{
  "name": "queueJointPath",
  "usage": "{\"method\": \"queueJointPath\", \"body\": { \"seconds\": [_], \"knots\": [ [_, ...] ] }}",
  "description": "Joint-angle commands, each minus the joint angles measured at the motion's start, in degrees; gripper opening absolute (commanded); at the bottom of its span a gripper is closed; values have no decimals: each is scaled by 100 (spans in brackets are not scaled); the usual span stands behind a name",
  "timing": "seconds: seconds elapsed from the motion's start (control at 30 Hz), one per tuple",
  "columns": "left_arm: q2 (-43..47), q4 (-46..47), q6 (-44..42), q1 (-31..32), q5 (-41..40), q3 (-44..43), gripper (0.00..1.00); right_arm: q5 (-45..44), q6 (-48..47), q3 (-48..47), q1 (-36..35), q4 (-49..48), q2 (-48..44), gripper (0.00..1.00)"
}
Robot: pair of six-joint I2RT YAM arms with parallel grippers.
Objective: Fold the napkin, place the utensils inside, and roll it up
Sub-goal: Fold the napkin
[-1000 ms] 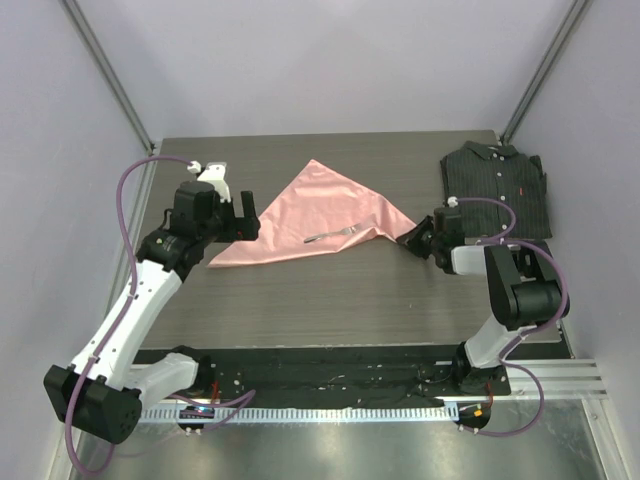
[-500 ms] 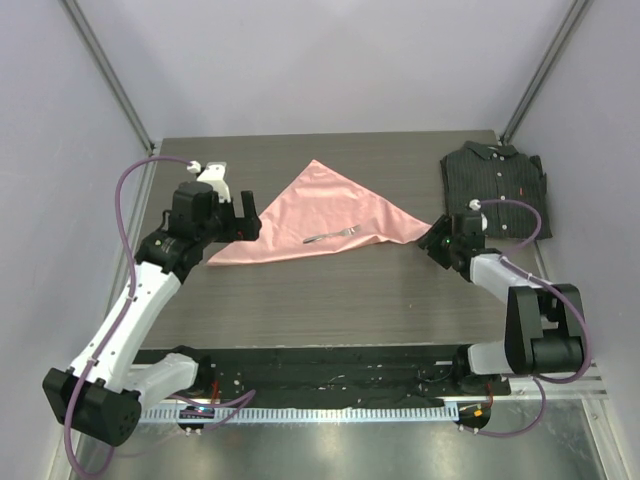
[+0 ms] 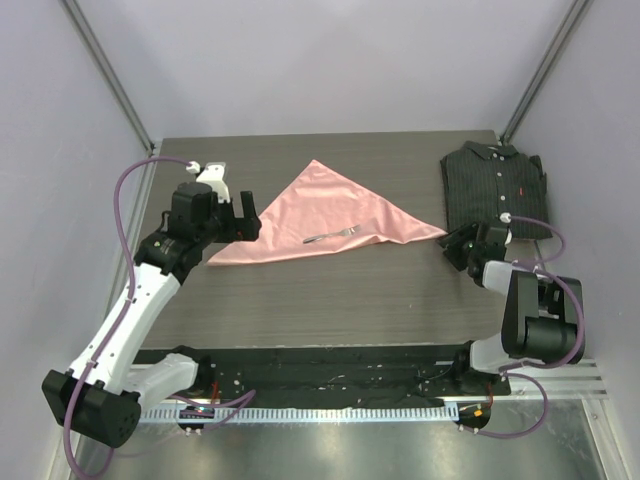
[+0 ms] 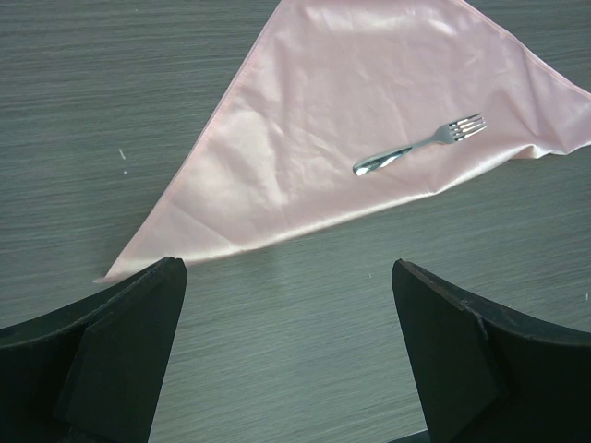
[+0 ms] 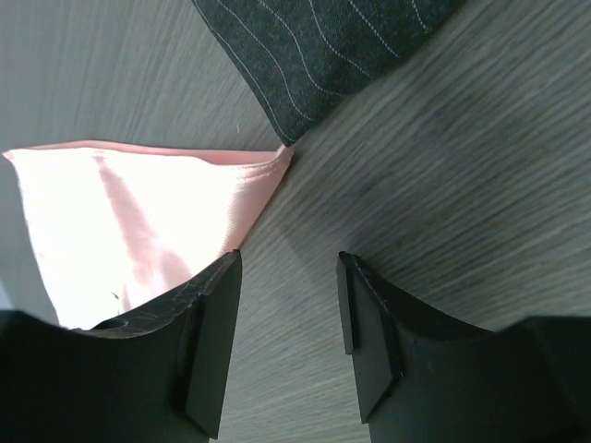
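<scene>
The salmon-pink napkin (image 3: 335, 210) lies flat on the table, folded into a triangle, also seen in the left wrist view (image 4: 369, 120) and the right wrist view (image 5: 138, 212). A small silver fork (image 3: 331, 236) rests on it near its long near edge (image 4: 417, 148). My left gripper (image 3: 247, 217) hovers open just off the napkin's left corner, nothing between its jaws (image 4: 288, 305). My right gripper (image 3: 458, 246) stands open over bare table just right of the napkin's right tip (image 5: 288, 277), holding nothing.
A dark pinstriped folded shirt (image 3: 495, 187) lies at the back right, just behind the right gripper; its corner (image 5: 323, 55) nearly meets the napkin's tip. Grey walls and frame posts bound the wooden table (image 3: 330, 300).
The right gripper let go of the napkin's right corner, opened, and drew back to the right. The napkin's right tip now lies stretched out flat. The left arm has not moved.
</scene>
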State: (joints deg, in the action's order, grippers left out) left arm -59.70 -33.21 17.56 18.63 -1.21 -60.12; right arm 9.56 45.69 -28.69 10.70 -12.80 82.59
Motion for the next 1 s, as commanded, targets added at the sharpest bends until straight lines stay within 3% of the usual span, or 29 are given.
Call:
{"method": "queueJointPath", "body": {
  "seconds": [0.0, 0.37, 0.97],
  "knots": [
    [90, 210, 2, -18, 86, 0, 100, 292, 379, 214, 108, -960, 275, 53],
    [29, 210, 2, -26, 86, -9, 100, 116, 564, 250, 134, -1480, 873, 46],
    [20, 210, -7, -26, 86, 0, 100, -86, 379, -49, 134, -1384, 1541, 32]
  ]
}}
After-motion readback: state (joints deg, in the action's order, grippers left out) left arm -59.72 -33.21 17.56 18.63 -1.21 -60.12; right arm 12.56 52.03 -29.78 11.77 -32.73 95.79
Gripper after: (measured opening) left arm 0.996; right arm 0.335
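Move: The napkin's right-hand corner lies just off my right fingertips, about 5 cm ahead, 1 cm to the left and 2 cm below. The striped dark shirt has its middle about 18 cm ahead of my right hand and 12 cm to its right, while the fork on the napkin lies some 4 cm ahead and 34 cm to the left. From my left hand that corner is about 52 cm to the right, 8 cm ahead and 22 cm below. With my right hand low over the table I reach forward about 4.5 cm to the napkin's corner beside the shirt, sinking only slightly in the second half. My fingers tip up nearly 10 degrees and roll a little, left side rising, and narrow from about half open to a third, bringing both tips in around the corner to take the cloth between them. ##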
